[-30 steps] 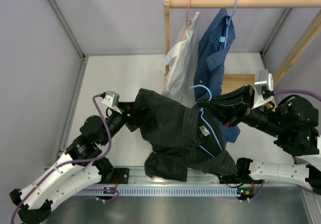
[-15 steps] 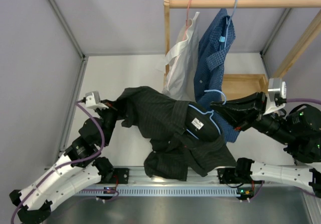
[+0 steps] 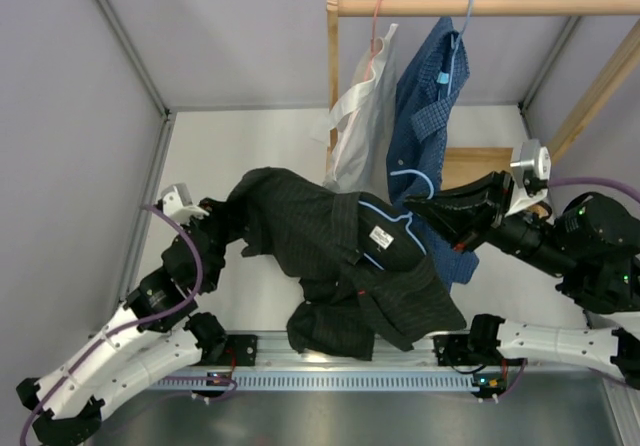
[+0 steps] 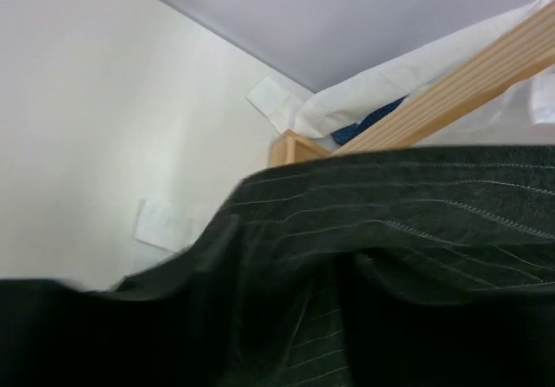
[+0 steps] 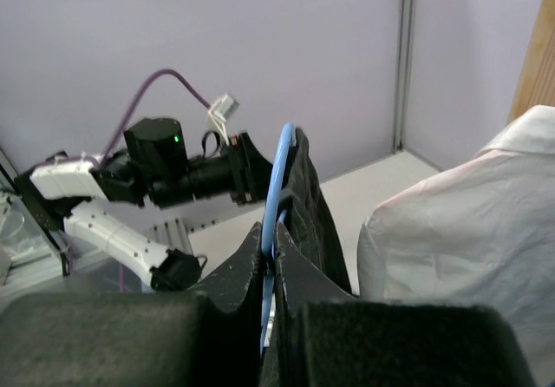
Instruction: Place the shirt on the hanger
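Note:
The dark shirt [image 3: 330, 256] lies spread in the middle of the top view, its white neck label facing up. The light-blue wire hanger [image 3: 388, 212] shows only at the collar, with its hook [image 3: 412, 175] sticking out toward the rack. My right gripper [image 3: 428, 206] is shut on the hanger [image 5: 281, 170] just below the hook, and the shirt's cloth [image 5: 314, 205] hangs right beside the wire. My left gripper [image 3: 234, 229] is at the shirt's left end, buried in the cloth. Dark shirt fabric [image 4: 390, 257] fills the lower half of the left wrist view behind its blurred fingers.
A wooden rack stands at the back right, its rail [image 3: 480, 5] carrying a white shirt [image 3: 362, 116] on a pink hanger and a blue checked shirt [image 3: 425, 106]. Its wooden base [image 3: 485, 164] sits behind my right gripper. An aluminium rail [image 3: 330, 378] runs along the near edge.
My left arm has swung left, drawing the shirt's left end out with it. My right gripper went right with the hanger, then slightly back; about as much of the blue wire shows as before.

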Controlling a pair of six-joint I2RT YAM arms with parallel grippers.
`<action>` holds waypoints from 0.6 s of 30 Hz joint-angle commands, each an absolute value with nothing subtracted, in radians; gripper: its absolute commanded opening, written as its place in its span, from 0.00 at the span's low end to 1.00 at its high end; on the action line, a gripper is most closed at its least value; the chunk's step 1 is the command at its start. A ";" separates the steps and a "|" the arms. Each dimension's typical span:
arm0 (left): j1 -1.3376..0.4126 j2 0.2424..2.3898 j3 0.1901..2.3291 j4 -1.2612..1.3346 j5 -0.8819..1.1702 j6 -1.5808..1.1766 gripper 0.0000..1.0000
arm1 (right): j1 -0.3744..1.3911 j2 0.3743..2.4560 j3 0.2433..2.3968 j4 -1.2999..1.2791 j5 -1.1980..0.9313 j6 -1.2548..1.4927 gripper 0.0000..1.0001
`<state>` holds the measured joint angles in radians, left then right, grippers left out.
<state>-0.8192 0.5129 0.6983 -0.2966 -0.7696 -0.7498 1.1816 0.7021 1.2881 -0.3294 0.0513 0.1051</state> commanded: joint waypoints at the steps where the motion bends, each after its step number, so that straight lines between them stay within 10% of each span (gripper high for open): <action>1: -0.813 0.494 0.840 -0.324 -0.763 -0.683 0.59 | 1.173 0.820 1.609 -0.319 0.051 0.101 0.00; 2: -0.813 0.497 0.880 -0.325 -0.724 -0.646 0.98 | 1.173 0.874 1.705 -0.377 0.046 0.097 0.00; 7: -0.813 0.544 1.164 -0.342 -0.415 -0.391 0.98 | 1.173 1.156 2.164 -0.667 0.086 0.074 0.00; 11: -0.813 0.641 1.428 -0.402 -0.286 -0.273 0.98 | 1.173 1.141 2.097 -0.736 0.132 0.080 0.00; 18: -0.813 0.975 1.746 -0.426 0.603 -0.081 0.98 | 1.173 1.014 1.925 -0.739 0.011 0.138 0.00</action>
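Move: The left hand has the side of the dark shirt between its barely open fingers. The shirt's collar, on the blue hanger, lies roughly 26 cm to its right, 16 cm back and 12 cm above. From the right hand, which pinches the hanger by its hook, that collar is some 8 cm below, 4 cm left and 3 cm back. The white bag hangs about 18 cm ahead, 6 cm left and 14 cm down; the blue shirt about 20 cm ahead, 5 cm right and 15 cm down. Upward, fast, with both arms: the left fingers spread wide and release the shirt's side, and that hand climbs about 35 cm while drawing back 15, its fingers tipping up and swinging clockwise. The right hand, still pinching the hanger, jerks it up some 16 cm and then lowers it by about half of that. ##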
